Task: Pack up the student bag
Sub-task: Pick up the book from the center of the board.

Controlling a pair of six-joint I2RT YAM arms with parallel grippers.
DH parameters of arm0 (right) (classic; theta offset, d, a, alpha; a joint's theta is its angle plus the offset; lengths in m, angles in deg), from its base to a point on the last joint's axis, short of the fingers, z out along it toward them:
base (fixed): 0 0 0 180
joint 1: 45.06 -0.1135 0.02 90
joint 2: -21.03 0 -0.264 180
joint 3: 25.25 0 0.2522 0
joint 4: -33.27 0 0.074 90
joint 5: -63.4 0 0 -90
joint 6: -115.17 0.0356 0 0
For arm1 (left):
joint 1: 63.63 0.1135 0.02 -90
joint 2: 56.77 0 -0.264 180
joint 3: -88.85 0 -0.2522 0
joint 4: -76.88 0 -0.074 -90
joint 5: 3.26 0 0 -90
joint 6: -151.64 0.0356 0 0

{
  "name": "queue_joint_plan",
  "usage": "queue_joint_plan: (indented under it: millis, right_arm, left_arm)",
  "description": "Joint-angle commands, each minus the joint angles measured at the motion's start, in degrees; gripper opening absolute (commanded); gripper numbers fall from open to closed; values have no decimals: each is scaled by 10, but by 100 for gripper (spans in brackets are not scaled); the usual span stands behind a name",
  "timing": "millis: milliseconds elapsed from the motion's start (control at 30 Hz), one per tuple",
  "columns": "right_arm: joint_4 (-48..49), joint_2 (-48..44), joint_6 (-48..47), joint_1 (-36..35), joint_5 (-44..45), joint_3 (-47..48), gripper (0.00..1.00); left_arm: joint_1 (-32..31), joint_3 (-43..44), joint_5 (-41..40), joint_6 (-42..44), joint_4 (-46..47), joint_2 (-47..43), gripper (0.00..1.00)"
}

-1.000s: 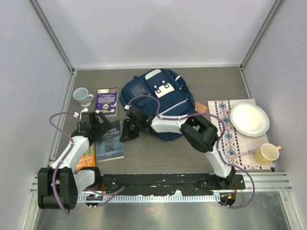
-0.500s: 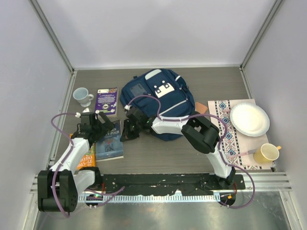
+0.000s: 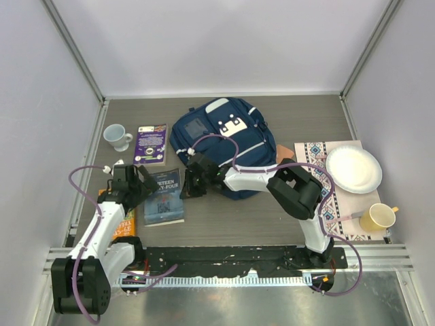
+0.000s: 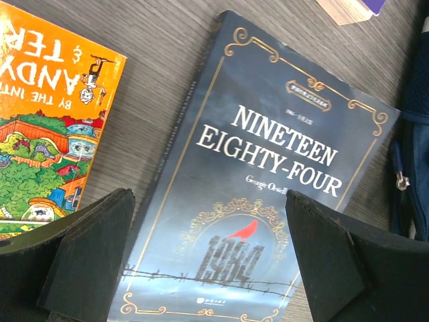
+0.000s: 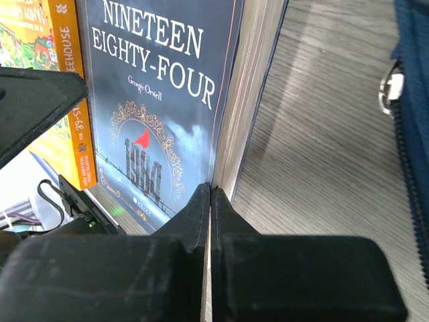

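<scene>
The student bag [image 3: 228,132], navy with a white patch, lies at the table's back centre; its zipper edge [image 5: 410,141] shows in the right wrist view. A dark "Nineteen Eighty-Four" book [image 3: 164,198] lies left of it. My right gripper [image 3: 188,185] is at the book's right edge, its jaws pressed together on the rim of the front cover [image 5: 210,188], above the page block. My left gripper [image 4: 208,201] hovers open over the cover [image 4: 268,147], one finger on either side, touching nothing.
An orange book [image 3: 123,221] lies just left of the dark book. A purple book [image 3: 151,142] and a white mug [image 3: 117,136] sit at back left. On the right, a patterned placemat [image 3: 318,187] carries a paper plate [image 3: 353,170]; a yellow mug [image 3: 378,217] stands near it.
The right gripper closed at the book's edge and shifted right toward the bag; the dark book slid right with it. The left gripper drew back slightly and stayed open.
</scene>
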Motion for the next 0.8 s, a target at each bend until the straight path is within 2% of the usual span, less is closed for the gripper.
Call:
queue_joint_plan:
  millis: [0,100,167,200,267,300,400,533,767]
  right_arm:
    - [-16,-33,-19,7,24,-16,1]
    - [-16,-31,-15,11,27,-18,1]
    - [-16,-30,-15,12,23,-16,7]
    - [-16,-31,-16,13,20,-15,16]
    - [-16,-31,-13,17,16,-14,26]
    - [-14,-31,-13,17,15,-14,38]
    - [-6,-28,-4,22,1,-14,50]
    - [7,-17,8,26,-18,-14,52]
    - [71,2,36,27,-78,-24,53]
  left_arm:
    - [-1,12,-15,4,-5,18,100]
    - [-1,11,-19,3,2,38,100]
    - [-1,8,-16,5,11,44,99]
    - [-1,4,-11,9,24,50,100]
    - [-1,4,8,13,31,69,100]
    - [-1,4,16,15,42,76,100]
    - [-1,1,43,16,58,92,99]
    - [-2,-6,54,17,65,94,100]
    - [-2,-27,132,-1,116,79,98]
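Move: The Nineteen Eighty-Four book lies just under the open left hand, its middle some 5 cm to the right, about level fore and aft and 3 cm lower. The orange book is about 10 cm left and 6 cm back of the left hand, the purple book roughly 16 cm ahead and 2 cm right. From the right hand, shut at the page edge, the book's middle is about 7 cm left and 2 cm lower; the backpack's is 16 cm ahead, 13 cm right. Down about 2.5 cm first, then to the right and a little forward by some 2 cm each, the left hand brings its wide-open fingers in over the book, one finger coming down close beside the spine. The right hand, its tips shut at the cover's right edge, eases about 1.5 cm right and slightly forward while opening to about half, so that its fingers end either side of the page edge. ##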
